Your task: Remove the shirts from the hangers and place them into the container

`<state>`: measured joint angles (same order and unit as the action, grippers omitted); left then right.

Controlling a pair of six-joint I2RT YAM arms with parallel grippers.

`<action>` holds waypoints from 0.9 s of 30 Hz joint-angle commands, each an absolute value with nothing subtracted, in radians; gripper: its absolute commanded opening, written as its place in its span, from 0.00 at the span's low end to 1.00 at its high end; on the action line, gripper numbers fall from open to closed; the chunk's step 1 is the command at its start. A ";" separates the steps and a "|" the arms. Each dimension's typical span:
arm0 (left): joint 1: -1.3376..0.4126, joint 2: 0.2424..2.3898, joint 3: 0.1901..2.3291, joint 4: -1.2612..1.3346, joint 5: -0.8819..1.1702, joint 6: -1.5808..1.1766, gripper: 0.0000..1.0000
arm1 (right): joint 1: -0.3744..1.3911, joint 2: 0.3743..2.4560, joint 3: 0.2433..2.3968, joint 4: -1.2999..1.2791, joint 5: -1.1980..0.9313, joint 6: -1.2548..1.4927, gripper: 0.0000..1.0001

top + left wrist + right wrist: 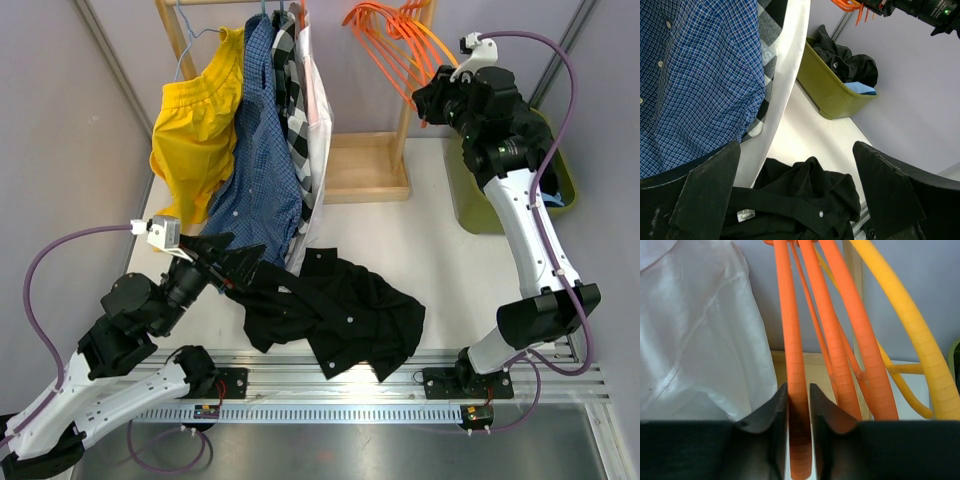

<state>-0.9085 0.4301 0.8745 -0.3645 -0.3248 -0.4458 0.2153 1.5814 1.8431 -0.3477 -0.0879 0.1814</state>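
Observation:
A black shirt (335,315) lies crumpled on the table, off any hanger. My left gripper (235,265) hovers open over its left end; in the left wrist view the shirt (805,200) lies between and below the wide-apart fingers. Yellow (200,120) shorts and dark blue check (260,150), black-and-white check (293,100) and white (318,110) shirts hang on the rack. Bare orange hangers (395,40) hang at the rack's right end. My right gripper (432,100) is opening around one hanger (795,365). The olive container (827,87) holds dark and light blue cloth.
The wooden rack's base (365,165) stands at the back centre. The container (478,212) sits at the right, partly behind my right arm. An aluminium rail (350,385) runs along the near edge. Grey walls close in the back and sides.

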 commanded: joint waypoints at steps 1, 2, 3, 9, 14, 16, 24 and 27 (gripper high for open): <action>-0.907 0.442 0.882 -0.310 -0.310 -0.454 0.99 | 0.210 1.533 1.810 -0.310 -0.080 0.195 0.37; -0.907 0.442 0.882 -0.311 -0.310 -0.454 0.99 | 0.210 1.523 1.786 -0.305 -0.107 0.195 0.52; -0.907 0.442 0.882 -0.311 -0.310 -0.454 0.99 | 0.212 1.513 1.772 -0.293 -0.121 0.196 0.58; -0.907 0.440 0.880 -0.316 -0.307 -0.462 0.99 | 0.215 1.323 1.530 -0.215 -0.285 0.268 0.99; -0.908 0.437 0.853 -0.313 -0.292 -0.477 0.99 | 0.359 1.059 1.163 -0.175 -0.286 0.317 0.99; -0.907 0.442 0.850 -0.311 -0.288 -0.480 0.99 | 0.516 0.997 1.013 -0.175 -0.218 0.327 0.99; -0.908 0.449 0.844 -0.316 -0.296 -0.491 0.99 | 0.961 1.227 0.741 -0.074 -0.038 0.478 0.99; -0.908 0.445 0.842 -0.319 -0.301 -0.494 0.99 | 1.055 1.360 0.777 -0.012 -0.005 0.508 0.99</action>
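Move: The black shirt lies spread on the table about 33 cm back towards my base, 18 cm left and 42 cm below my right hand, which still pinches the orange hanger. The hanger bunch is about 7 cm ahead, 4 cm left and slightly above; the white shirt hangs some 20 cm left and 4 cm nearer; the green container is level, about 26 cm right. From my left hand the black shirt is some 13 cm right, 3 cm back and 35 cm below. I open my right fingers wide to let go of the orange hanger and pull straight back off it, then swing left and dive towards the black shirt, ending roughly 31 cm back, 34 cm lower and 19 cm left. On the way the wrist tips down some 40 degrees and turns counter-clockwise about as much; the open fingers come close over the cloth, still descending fast. ##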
